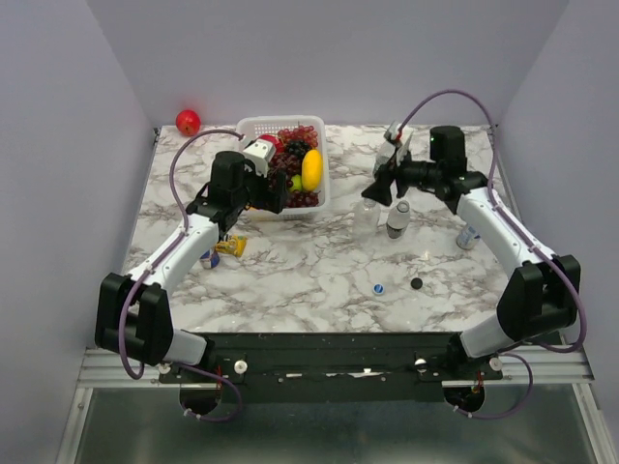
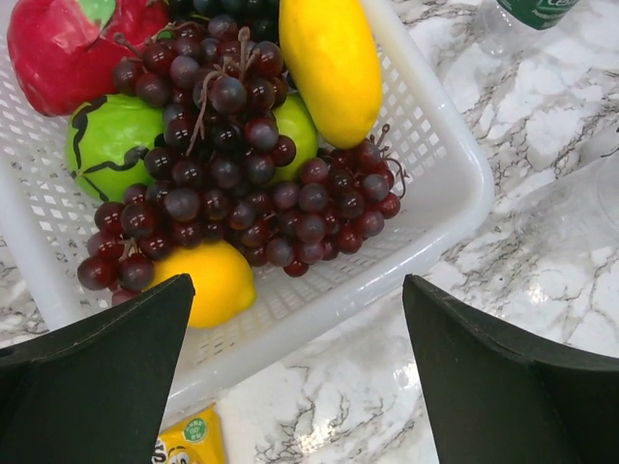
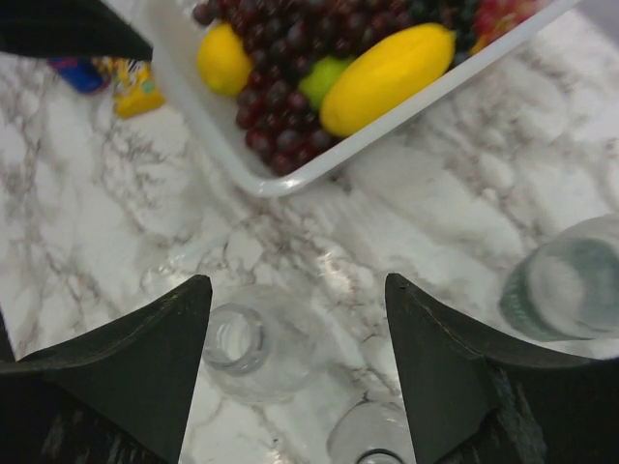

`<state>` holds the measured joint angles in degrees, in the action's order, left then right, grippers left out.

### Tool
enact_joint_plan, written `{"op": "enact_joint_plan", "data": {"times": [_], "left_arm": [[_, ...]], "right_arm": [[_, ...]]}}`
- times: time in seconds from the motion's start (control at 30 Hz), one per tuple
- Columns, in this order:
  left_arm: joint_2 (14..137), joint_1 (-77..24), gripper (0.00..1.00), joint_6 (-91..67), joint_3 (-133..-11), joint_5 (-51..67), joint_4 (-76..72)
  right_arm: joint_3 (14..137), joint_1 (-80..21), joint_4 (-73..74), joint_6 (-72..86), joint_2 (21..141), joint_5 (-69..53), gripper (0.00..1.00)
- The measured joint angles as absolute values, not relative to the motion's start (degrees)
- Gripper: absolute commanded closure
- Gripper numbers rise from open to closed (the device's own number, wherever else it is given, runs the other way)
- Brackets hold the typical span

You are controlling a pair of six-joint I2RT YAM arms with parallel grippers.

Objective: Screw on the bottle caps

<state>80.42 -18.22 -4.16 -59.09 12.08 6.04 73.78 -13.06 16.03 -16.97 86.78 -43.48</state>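
Note:
A blue cap (image 1: 378, 288) and a black cap (image 1: 416, 283) lie loose on the marble table near the front. No white-green cap shows. Two clear uncapped bottles (image 1: 370, 209) (image 1: 397, 218) stand mid-right. A third bottle with a green label (image 1: 392, 143) stands behind them. My right gripper (image 1: 379, 186) is open above the clear bottles. In the right wrist view (image 3: 298, 285) one open bottle mouth (image 3: 235, 338) sits by the left finger. My left gripper (image 1: 276, 191) is open and empty at the basket's front edge (image 2: 295, 290).
A white basket (image 1: 253, 126) of fruit stands at the back centre, with grapes (image 2: 232, 164), a yellow mango (image 2: 329, 63) and a lemon (image 2: 208, 280). A yellow packet (image 1: 230, 246) and a can (image 1: 209, 258) lie left. Another can (image 1: 468, 235) is at the right, a red ball (image 1: 188, 122) far left.

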Motion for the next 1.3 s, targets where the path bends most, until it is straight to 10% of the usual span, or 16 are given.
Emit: {"op": "enact_joint_plan", "data": {"times": [0.27,0.6,1.3], "left_arm": [[78.43,-18.22,0.01,-5.41,-55.90,15.14,5.34],[78.43,-18.26,0.01,-4.99,-54.50,24.56,1.48],[77.89,-34.44,0.01,2.76,-44.05,31.73,-19.44]], "right_arm": [[67.22,-18.46,17.85,-19.77,84.90,-40.21,0.26],[65.17,-18.44,13.28,-18.98,84.40,-35.38,0.85],[78.22,-24.84,14.13,-1.23,82.87,-49.47,0.94]]}}
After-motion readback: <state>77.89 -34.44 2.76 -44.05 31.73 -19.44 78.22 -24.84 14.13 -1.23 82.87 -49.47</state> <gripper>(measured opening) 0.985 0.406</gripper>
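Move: The clear uncapped bottle stands almost under the open right hand, about 2 cm back and 2 cm to its left, its middle some 12 cm down. The black-labelled bottle is about 9 cm to the right of it and the green-labelled bottle some 20 cm beyond it, 8 cm to its right. From the open left hand the clear bottle is roughly 28 cm to the right, about level; the fruit basket's middle is about 17 cm ahead. The right hand dips about 5 cm, easing slightly back, pinches the clear bottle by its neck, then lifts it some 12 cm while carrying it left and back towards the left hand. Meanwhile the left hand, fingers staying wide open, draws clear of the basket, back and right towards the bottle, turning nearly 40 degrees clockwise to bring its fingers up to the bottle's body. ##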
